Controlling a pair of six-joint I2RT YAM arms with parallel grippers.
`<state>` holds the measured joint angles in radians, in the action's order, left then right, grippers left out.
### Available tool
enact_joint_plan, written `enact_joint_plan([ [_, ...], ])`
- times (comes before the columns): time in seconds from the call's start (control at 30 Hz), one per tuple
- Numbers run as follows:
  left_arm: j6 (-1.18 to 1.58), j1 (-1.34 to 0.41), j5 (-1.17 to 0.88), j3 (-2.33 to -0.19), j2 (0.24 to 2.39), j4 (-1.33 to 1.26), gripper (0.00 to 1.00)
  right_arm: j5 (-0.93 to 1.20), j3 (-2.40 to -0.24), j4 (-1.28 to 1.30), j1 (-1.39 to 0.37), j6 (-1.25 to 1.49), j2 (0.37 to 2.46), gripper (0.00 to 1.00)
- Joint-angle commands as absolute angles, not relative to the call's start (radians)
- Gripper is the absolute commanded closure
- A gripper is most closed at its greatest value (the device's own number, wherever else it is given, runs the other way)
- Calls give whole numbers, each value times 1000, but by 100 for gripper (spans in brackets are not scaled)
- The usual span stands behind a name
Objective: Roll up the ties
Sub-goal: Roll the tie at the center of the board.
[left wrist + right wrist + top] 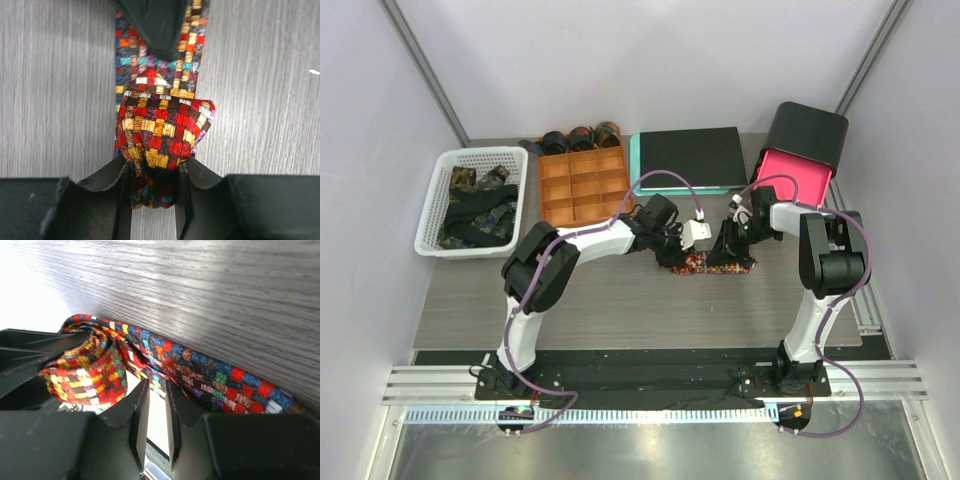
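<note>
The red-orange check tie [705, 265] lies on the grey table in the middle, between both arms. My left gripper [152, 187] is shut on its rolled end [160, 130], a thick coil standing up between the fingers. The flat strip [187, 55] runs away from the coil. My right gripper [156, 390] is at that strip [215, 377]. Its jaws stand a narrow gap apart, with the tie's edge at the fingertips. In the top view the left gripper [682, 250] and right gripper [732, 248] are close together. Dark patterned ties [475, 205] fill a basket.
A white basket [432, 205] stands at the far left. An orange compartment tray [582, 185] sits beside it, with three dark rolls [580, 137] behind. A black pad on a teal board [685, 158] and a black-and-pink box [805, 150] stand at the back right.
</note>
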<state>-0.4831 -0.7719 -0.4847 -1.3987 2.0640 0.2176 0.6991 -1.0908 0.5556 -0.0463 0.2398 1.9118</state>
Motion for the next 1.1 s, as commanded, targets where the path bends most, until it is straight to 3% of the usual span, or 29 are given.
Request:
enact_joint_plan([
  [0.0, -445, -756, -339, -1382, 1982, 321, 87, 560, -1042, 652, -44, 199, 1959, 75],
  [0.27, -445, -759, -301, -1299, 1962, 282, 83, 549, -1048, 670, -55, 190, 1962, 74],
  [0.47, -491, -764, -265, -1342, 2035, 343, 81, 711, -1060, 625, -77, 212, 1899, 73],
  [0.7, -511, -764, -265, -1347, 2042, 357, 75, 845, -1087, 473, -127, 387, 1828, 54],
  [1.07, -523, -764, -284, -1350, 2046, 365, 70, 885, -1088, 307, -190, 523, 1884, 54],
])
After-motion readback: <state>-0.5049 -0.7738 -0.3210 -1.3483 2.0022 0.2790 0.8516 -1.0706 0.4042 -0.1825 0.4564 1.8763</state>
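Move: The left fingers hold the tie's rolled end, its middle about 2 cm to their right at the same height. From the right hand, the roll lies some 7 cm to its left, level with it and about 1 cm higher. The flat strip still to be rolled centres about 1 cm back of and 1 cm below the right hand. The black board's centre lies around 22 cm ahead and 8 cm left of that hand. Keeping its pinch on the roll, the left hand drags the tie about 3 cm left, after a brief 1 cm lift and settling back. The right hand first eases about 1 cm back towards its base, then swings about 6 cm left and 3.5 cm up along the strip to come over the roll, its fingers tipping up some 10 degrees and opening wider. ##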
